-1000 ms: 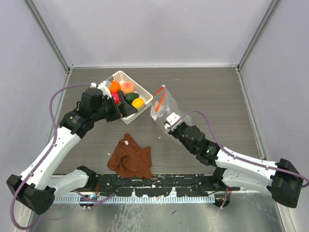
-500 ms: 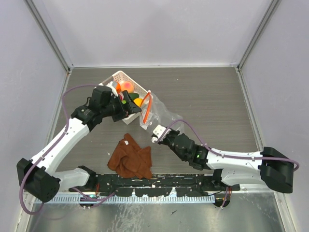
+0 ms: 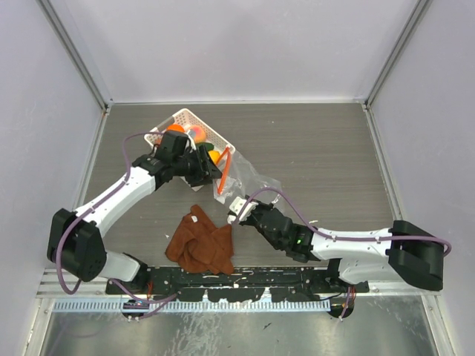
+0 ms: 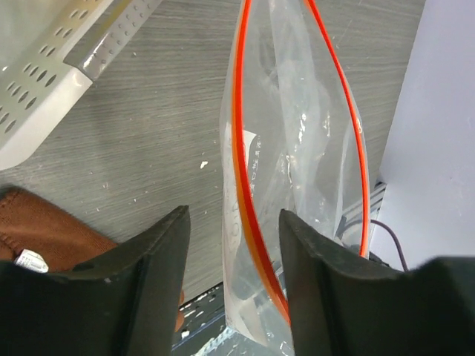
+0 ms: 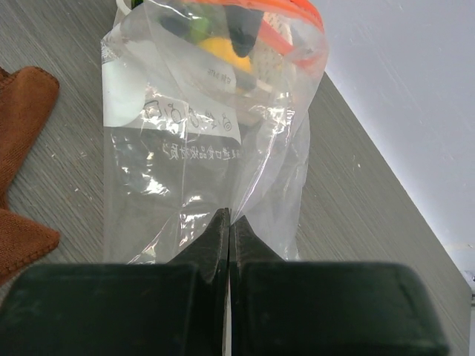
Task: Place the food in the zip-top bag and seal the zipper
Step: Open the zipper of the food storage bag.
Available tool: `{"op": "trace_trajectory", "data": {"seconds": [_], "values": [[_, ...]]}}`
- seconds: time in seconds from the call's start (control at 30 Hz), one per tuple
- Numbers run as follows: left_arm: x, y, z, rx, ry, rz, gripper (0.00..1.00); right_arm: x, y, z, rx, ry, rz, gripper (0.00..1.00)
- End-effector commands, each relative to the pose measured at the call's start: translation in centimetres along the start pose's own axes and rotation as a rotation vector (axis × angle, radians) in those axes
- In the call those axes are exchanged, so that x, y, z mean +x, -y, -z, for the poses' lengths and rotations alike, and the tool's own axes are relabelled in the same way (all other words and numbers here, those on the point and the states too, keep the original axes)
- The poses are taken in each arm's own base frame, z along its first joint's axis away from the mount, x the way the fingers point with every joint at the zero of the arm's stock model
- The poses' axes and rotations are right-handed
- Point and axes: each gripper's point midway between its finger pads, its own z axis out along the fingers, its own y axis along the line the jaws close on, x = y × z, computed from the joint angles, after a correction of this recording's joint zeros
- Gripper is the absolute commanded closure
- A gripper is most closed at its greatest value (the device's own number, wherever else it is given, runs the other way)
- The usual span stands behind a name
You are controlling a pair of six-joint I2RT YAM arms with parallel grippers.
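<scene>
The clear zip-top bag (image 3: 251,178) stands in mid-table with its mouth held wide. In the left wrist view the orange-red zipper (image 4: 245,170) forms an open loop, and one lip of it runs between the jaws of my left gripper (image 4: 234,215), which stand apart and open around it. My right gripper (image 5: 228,215) is shut on the film at the bag's bottom end (image 5: 185,170). The food, orange (image 3: 176,130), peach (image 3: 197,133) and yellow (image 3: 215,156) fruits, lies in the white basket (image 3: 185,116) behind the left gripper (image 3: 211,173). The bag is empty.
A crumpled brown cloth (image 3: 200,241) lies near the front edge, left of the right gripper (image 3: 237,209). The basket's corner (image 4: 44,89) is just left of the bag mouth. Grey walls enclose the table on three sides.
My left gripper swung right from the basket to the bag's mouth and its jaws narrowed. The right arm dragged the bag left, toward the basket.
</scene>
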Motion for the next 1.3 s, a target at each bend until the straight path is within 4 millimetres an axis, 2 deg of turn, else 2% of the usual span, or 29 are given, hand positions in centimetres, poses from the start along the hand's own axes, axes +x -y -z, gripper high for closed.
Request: {"op": "trace_trajectory", "data": {"seconds": [0.0, 0.17, 0.27, 0.5, 0.53, 0.63, 0.73, 1.0, 1.17, 1.27], "values": [[0.1, 1.9, -0.5, 0.1, -0.021, -0.016, 0.53, -1.4, 0.8, -0.2, 0.05, 0.047, -0.027, 0.99], [0.2, 1.9, -0.8, 0.108, -0.029, -0.027, 0.82, -0.5, 0.5, -0.4, 0.053, 0.017, -0.017, 0.98], [-0.4, 2.0, -0.2, 0.106, 0.013, -0.06, 0.99, 0.0, 0.5, -0.1, 0.06, 0.001, -0.042, 0.87], [-0.3, 2.9, 1.6, 0.066, 0.145, -0.201, 1.0, 0.2, 1.2, 1.4, 0.069, -0.036, -0.208, 0.56], [-0.5, 3.4, 2.5, 0.07, 0.185, -0.228, 1.0, 0.0, 1.3, 1.7, 0.064, -0.039, -0.242, 0.51], [-0.9, 3.8, 3.6, 0.039, 0.279, -0.285, 1.0, -1.0, 1.8, 2.8, 0.049, -0.033, -0.358, 0.39], [-1.3, 4.7, 4.7, 0.025, 0.36, -0.343, 1.0, -3.1, 3.1, 4.0, 0.047, -0.013, -0.473, 0.3], [-1.2, 8.8, 6.9, 0.008, 0.52, -0.549, 1.0, -8.7, 8.3, 7.0, 0.109, 0.027, -0.736, 0.16], [-1.3, 11.2, 7.4, -0.003, 0.598, -0.618, 1.0, -10.7, 11.4, 7.4, 0.229, -0.006, -0.858, 0.06], [-1.1, 12.3, 7.5, -0.017, 0.639, -0.654, 1.0, -11.1, 12.7, 7.1, 0.317, -0.03, -0.894, 0.03]]}}
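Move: The bag's zipper edge is practically between the open left fingers, about 1 cm to the right and 1 cm below. The basket of food has its middle some 14 cm ahead and 11 cm left of that hand, 14 cm lower. From the right hand, already pinching the bag's lower part, the zipper edge is roughly 11 cm ahead and 5 cm left, about level; the brown cloth is some 12 cm left, 5 cm back and 15 cm below. Ease the left gripper down about 1 cm and close it on the near zipper lip, then carry that lip up some 9 cm, back and slightly right, tipping the fingers upward about 40 degrees. As the left closes, open the right gripper wide to let the bag go, sink a touch, then lift it some 16 cm, drifting right and rolling its left side up. ##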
